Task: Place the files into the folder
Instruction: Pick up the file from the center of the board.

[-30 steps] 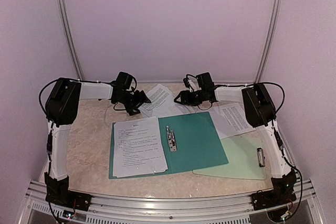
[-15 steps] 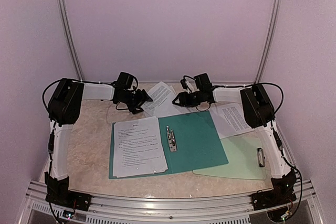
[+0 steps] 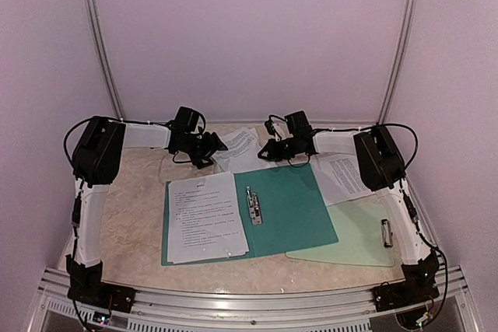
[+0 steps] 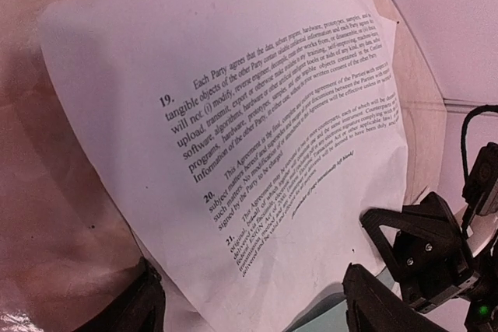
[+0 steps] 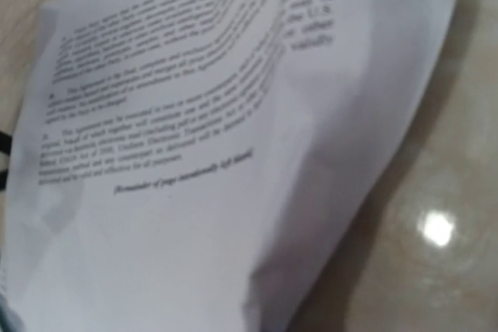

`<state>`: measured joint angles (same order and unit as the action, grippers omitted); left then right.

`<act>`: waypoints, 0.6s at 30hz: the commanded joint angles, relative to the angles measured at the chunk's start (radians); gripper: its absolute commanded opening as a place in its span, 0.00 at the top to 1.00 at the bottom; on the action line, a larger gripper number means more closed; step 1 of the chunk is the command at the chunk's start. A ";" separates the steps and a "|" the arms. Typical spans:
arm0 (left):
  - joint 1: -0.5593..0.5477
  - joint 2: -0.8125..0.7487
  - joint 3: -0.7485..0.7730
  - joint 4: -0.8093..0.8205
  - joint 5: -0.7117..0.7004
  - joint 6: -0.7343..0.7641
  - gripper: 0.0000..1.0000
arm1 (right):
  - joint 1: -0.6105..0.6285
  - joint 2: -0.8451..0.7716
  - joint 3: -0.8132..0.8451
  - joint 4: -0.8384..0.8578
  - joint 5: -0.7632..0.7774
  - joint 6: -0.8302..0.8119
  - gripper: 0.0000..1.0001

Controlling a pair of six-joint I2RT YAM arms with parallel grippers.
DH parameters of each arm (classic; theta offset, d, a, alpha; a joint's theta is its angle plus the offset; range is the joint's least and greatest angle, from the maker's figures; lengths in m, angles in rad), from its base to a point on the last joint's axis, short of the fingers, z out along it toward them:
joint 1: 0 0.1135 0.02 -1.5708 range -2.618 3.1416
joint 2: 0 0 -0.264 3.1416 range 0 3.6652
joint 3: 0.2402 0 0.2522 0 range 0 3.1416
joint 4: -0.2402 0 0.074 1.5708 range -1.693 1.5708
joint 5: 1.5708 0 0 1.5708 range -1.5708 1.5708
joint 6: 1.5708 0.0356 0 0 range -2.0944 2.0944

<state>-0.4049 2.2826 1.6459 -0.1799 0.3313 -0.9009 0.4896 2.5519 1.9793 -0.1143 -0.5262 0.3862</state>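
Observation:
The dark teal folder [image 3: 292, 207] lies open mid-table with one printed file [image 3: 205, 215] on its left half. Another file [image 3: 241, 144] lies behind it, between both grippers. My left gripper [image 3: 216, 145] hovers open over that file's left edge; in the left wrist view its fingertips [image 4: 132, 309] straddle the file [image 4: 233, 114], and the gripper [image 4: 253, 309] holds nothing. My right gripper [image 3: 264, 149] is shut on the file's right edge, seen in the left wrist view at the corner of the right gripper [image 4: 420, 254]. The file [image 5: 218, 153] bulges up in the right wrist view, hiding the fingers.
A third printed sheet [image 3: 342, 175] lies at the right, partly under the right arm. A pale mint clipboard [image 3: 358, 235] with a metal clip sits at the front right, tucked under the folder's edge. The folder's metal fastener [image 3: 252, 204] lies along its spine.
My right gripper has slid left onto the back file and shut on its edge, buckling the paper. The left gripper has edged slightly right and stays open.

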 commanded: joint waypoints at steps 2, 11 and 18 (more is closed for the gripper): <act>0.000 0.018 -0.033 -0.080 -0.042 0.045 0.23 | -0.008 -0.055 -0.050 0.031 0.008 0.017 1.00; 0.018 -0.086 -0.069 -0.087 -0.095 0.109 0.19 | -0.051 -0.233 -0.161 0.111 0.020 0.041 1.00; 0.027 -0.131 -0.088 -0.080 -0.118 0.138 0.19 | -0.070 -0.328 -0.221 0.164 0.048 0.043 1.00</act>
<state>-0.3862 2.2112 1.5784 -0.2337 0.2481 -0.8009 0.4301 2.2955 1.7920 -0.0044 -0.4995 0.4213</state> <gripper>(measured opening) 0.810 0.004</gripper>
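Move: The right gripper is already shut on the right part of the centre file, whose middle lies about 5 cm to its left and level fore and aft. The folder's metal clip is some 21 cm back and 2 cm left; the filed page lies about 25 cm back and 16 cm left, the right-hand sheets 9 cm back and 28 cm right, all a few centimetres below. From the open left gripper, the centre file's middle is roughly 10 cm right, about 1 cm below. Keep the right fingers pinched on the file and draw it a little to the right, then lift it fast, ending some 10 cm up and 4 cm right, the fingertips tipping up by about ten degrees. Meanwhile back the still-open left gripper about 3 cm left, clear of the paper, rolling its left side up slightly. ##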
